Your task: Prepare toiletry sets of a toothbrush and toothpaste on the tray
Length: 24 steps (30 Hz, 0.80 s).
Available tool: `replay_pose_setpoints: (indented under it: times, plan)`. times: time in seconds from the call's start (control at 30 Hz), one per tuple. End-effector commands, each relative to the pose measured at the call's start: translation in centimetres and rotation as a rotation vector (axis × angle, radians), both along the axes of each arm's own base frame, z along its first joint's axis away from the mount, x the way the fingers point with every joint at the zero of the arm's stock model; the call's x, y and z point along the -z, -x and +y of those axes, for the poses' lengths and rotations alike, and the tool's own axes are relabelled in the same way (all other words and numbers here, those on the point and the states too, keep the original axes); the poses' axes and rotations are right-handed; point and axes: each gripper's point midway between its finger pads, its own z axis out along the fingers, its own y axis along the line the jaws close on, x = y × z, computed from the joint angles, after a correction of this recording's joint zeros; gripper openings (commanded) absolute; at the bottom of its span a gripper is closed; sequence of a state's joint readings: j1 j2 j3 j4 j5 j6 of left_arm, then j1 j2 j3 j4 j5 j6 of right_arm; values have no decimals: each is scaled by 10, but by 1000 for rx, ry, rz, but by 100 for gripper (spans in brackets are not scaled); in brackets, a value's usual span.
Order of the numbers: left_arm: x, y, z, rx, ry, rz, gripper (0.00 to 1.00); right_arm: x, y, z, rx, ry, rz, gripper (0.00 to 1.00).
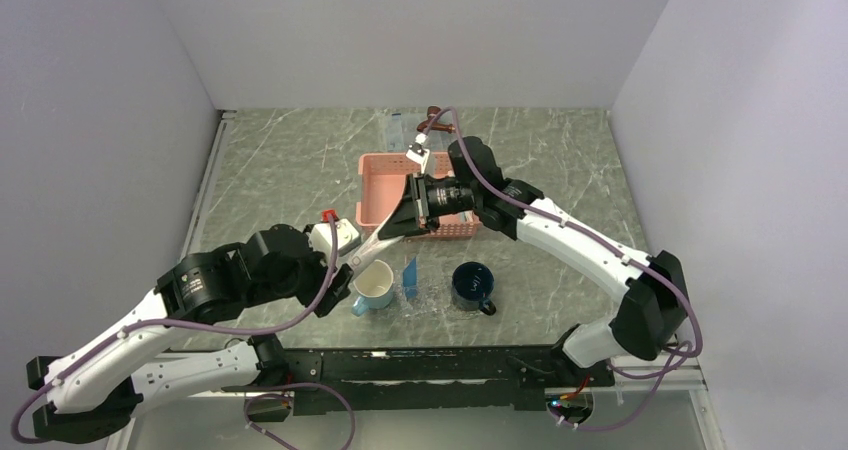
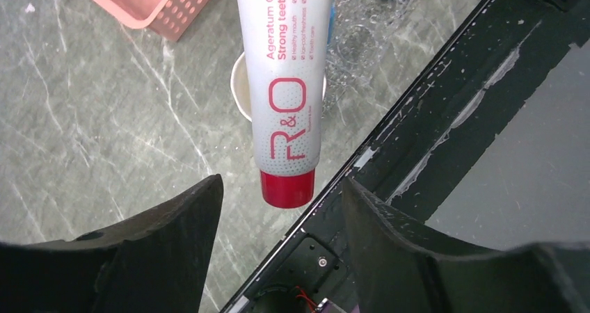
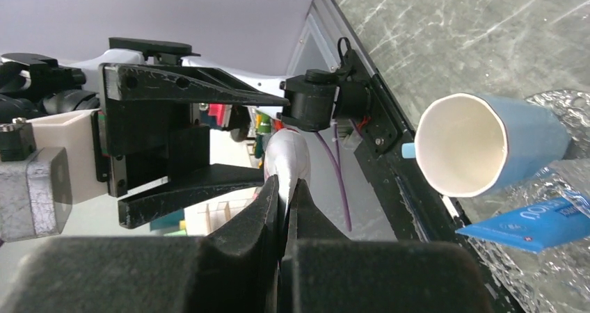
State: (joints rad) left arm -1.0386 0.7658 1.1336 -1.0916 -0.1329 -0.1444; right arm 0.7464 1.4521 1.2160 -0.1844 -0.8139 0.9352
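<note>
A white toothpaste tube point(image 1: 368, 242) with a red cap point(image 2: 286, 188) hangs in the air, and my right gripper point(image 3: 286, 184) is shut on its flat end. The cap points into the gap of my left gripper point(image 2: 282, 188), which is open and touches nothing. A light-blue toothpaste tube point(image 1: 410, 275) lies on the clear tray point(image 1: 440, 305) between the two cups. No toothbrush is in view.
A light-blue cup point(image 1: 373, 288) with a white inside stands just below the held tube. A dark blue mug point(image 1: 472, 285) stands to its right. The pink lattice basket point(image 1: 395, 185) sits behind, under my right arm. The black frame edge point(image 2: 417, 118) runs along the near side.
</note>
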Motion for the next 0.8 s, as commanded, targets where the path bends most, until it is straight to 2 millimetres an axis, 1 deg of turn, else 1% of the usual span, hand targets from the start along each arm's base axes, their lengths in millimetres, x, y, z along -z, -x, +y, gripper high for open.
replay_pose_setpoints:
  times: [0.0, 0.13, 0.27, 0.3, 0.43, 0.57, 0.77]
  plan:
    - [-34, 6, -15, 62, 143, -38, 72, -23, 2, -12, 25, -9, -130, 0]
    - [-46, 15, -18, 97, 209, -37, 84, -32, -1, -24, 60, 32, -205, 0]
    - [-56, 17, -18, 90, 255, -42, 94, -43, -4, -39, 96, 81, -294, 0]
    - [-57, 16, -18, 81, 262, -41, 99, -45, -5, -44, 108, 100, -317, 0]
    - [-53, 12, -19, 31, 280, -28, 99, -53, -7, -63, 148, 180, -409, 0]
    - [-49, 4, -17, -35, 305, -33, 99, -59, -9, -87, 186, 280, -491, 0]
    - [-48, -11, -4, -183, 340, -64, 99, -64, -12, -122, 226, 429, -597, 0]
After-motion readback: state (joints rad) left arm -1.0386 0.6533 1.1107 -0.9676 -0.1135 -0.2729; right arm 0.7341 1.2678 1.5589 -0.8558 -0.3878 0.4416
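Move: Below the right hand, which holds the white toothpaste by its tail end, lies the clear tray, its middle about 7 cm to the right and 25 cm down. On it, some 20 cm down and nearly level fore and aft, stand the blue tube 4 cm right, the light-blue mug 4 cm left and the navy mug 17 cm right. From the left hand the tray is about 6 cm ahead, 14 cm right and 22 cm down. Drawing the white toothpaste away from the left hand, the right hand keeps its pinch and travels about 9 cm right while climbing some 5 cm, tilting some 35 degrees so that its fingers point more steeply down. The left hand, already clear of the red cap, spreads its fingers fully, rises about 3 cm and rolls its right side up. ##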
